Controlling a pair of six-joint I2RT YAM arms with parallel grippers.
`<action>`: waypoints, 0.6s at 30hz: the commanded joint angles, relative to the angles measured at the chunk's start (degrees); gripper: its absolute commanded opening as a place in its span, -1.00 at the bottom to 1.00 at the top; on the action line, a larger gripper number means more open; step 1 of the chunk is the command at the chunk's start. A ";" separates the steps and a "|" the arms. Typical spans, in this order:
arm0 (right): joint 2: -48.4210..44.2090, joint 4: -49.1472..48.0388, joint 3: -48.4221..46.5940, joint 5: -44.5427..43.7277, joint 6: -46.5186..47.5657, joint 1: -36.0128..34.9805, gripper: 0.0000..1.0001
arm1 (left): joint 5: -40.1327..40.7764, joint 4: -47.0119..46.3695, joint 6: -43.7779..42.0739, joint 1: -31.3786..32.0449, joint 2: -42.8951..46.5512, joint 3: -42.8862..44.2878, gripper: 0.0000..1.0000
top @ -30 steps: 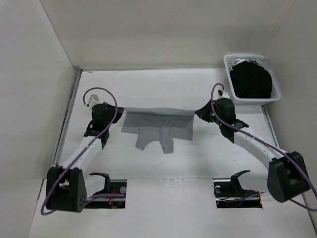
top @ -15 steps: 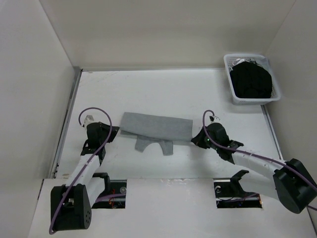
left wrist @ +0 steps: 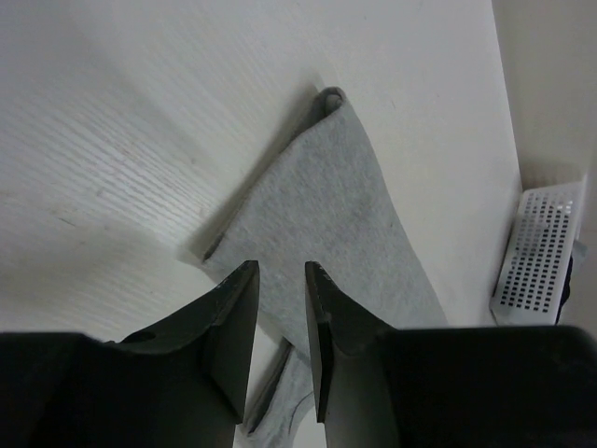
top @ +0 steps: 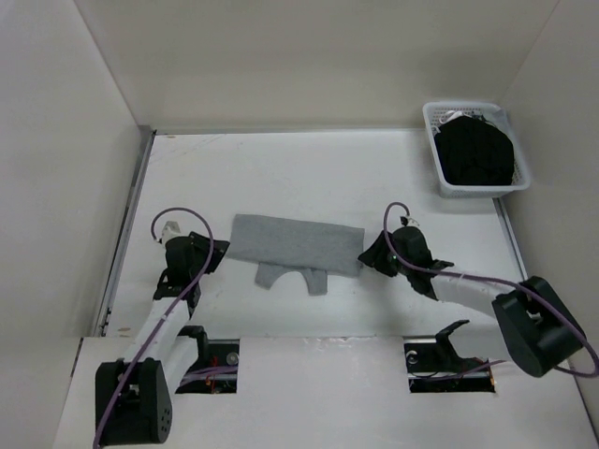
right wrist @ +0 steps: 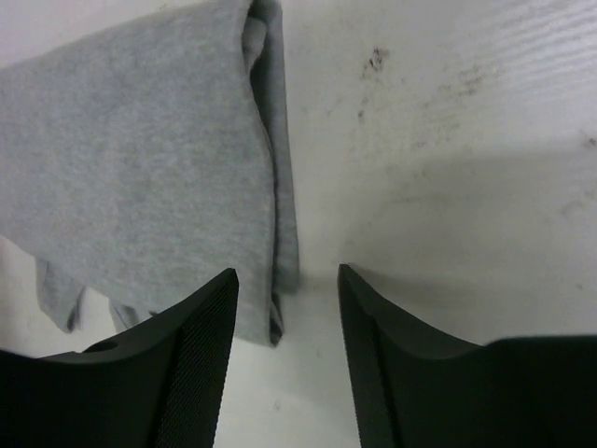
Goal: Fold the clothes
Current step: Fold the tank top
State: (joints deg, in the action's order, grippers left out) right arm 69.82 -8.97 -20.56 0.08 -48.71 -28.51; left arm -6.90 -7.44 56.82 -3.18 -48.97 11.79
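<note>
The clothes, one light grey knit top point(top: 296, 243), lie folded over on the white table, with the scooped neckline end point(top: 292, 276) sticking out at the near side. My left gripper point(top: 211, 255) sits low at the top's left end. In the left wrist view its gripper point(left wrist: 280, 271) has a narrow gap between the fingers, and the grey cloth point(left wrist: 345, 205) lies on the table beyond them, not gripped. My right gripper point(top: 368, 256) is at the top's right end. In the right wrist view that gripper point(right wrist: 287, 275) stands about half open over the folded edge point(right wrist: 275, 215).
A white lattice basket point(top: 477, 191) holding black garments point(top: 475, 152) stands at the back right; its side point(left wrist: 541, 252) shows in the left wrist view. Side walls close in the table left and right. The arm bases sit at the near edge.
Both grippers carried the top's edge toward the near side and lowered it, folding the cloth over. Both have since opened and let go, and the top lies flat.
</note>
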 commanded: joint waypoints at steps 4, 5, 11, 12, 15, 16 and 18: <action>11.99 -13.60 -2.91 6.86 -4.10 1.58 -0.21 | 6.53 -5.21 -0.83 12.08 -2.18 5.95 -0.52; 13.57 -15.09 -3.00 7.56 -5.25 1.49 -0.29 | 7.94 -5.82 -1.18 14.27 -2.62 6.66 -0.52; 16.41 -25.56 -0.63 7.66 -10.26 3.07 -0.82 | 11.82 -9.34 -2.85 24.04 -6.66 10.62 -0.52; 13.88 -26.26 0.42 6.87 -10.44 3.50 -0.88 | 11.82 -10.13 -2.68 25.62 -7.27 11.14 -0.52; 4.75 -21.90 1.92 3.98 -9.13 4.12 -0.92 | 12.25 -11.63 -2.33 29.49 -8.77 12.11 -0.53; 1.14 -18.22 1.92 3.10 -8.08 4.39 -0.92 | 12.52 -11.98 -2.06 30.98 -9.56 12.55 -0.53; -5.63 -8.83 1.14 1.08 -5.10 4.56 -0.93 | 13.22 -13.03 -1.54 33.79 -11.31 13.17 -0.53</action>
State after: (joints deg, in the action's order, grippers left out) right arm 71.79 -23.79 -18.52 5.08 -56.73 -24.62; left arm 4.45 -15.84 55.29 27.81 -58.76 22.20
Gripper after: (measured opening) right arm 0.046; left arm 0.239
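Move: The tank top's right edge lies about 3 cm ahead of the right hand, 3 cm to its left and 1 cm lower; the shoulder straps stick out on the near side, some 19 cm left of the hand and 6 cm back. From the left hand, the middle of the tank top is about 18 cm to the right, level with it and some 4 cm below. Right hand reaches 4 cm forward-left, closes on the tank top's right edge, lifts; left sweeps 14 cm rightward. ##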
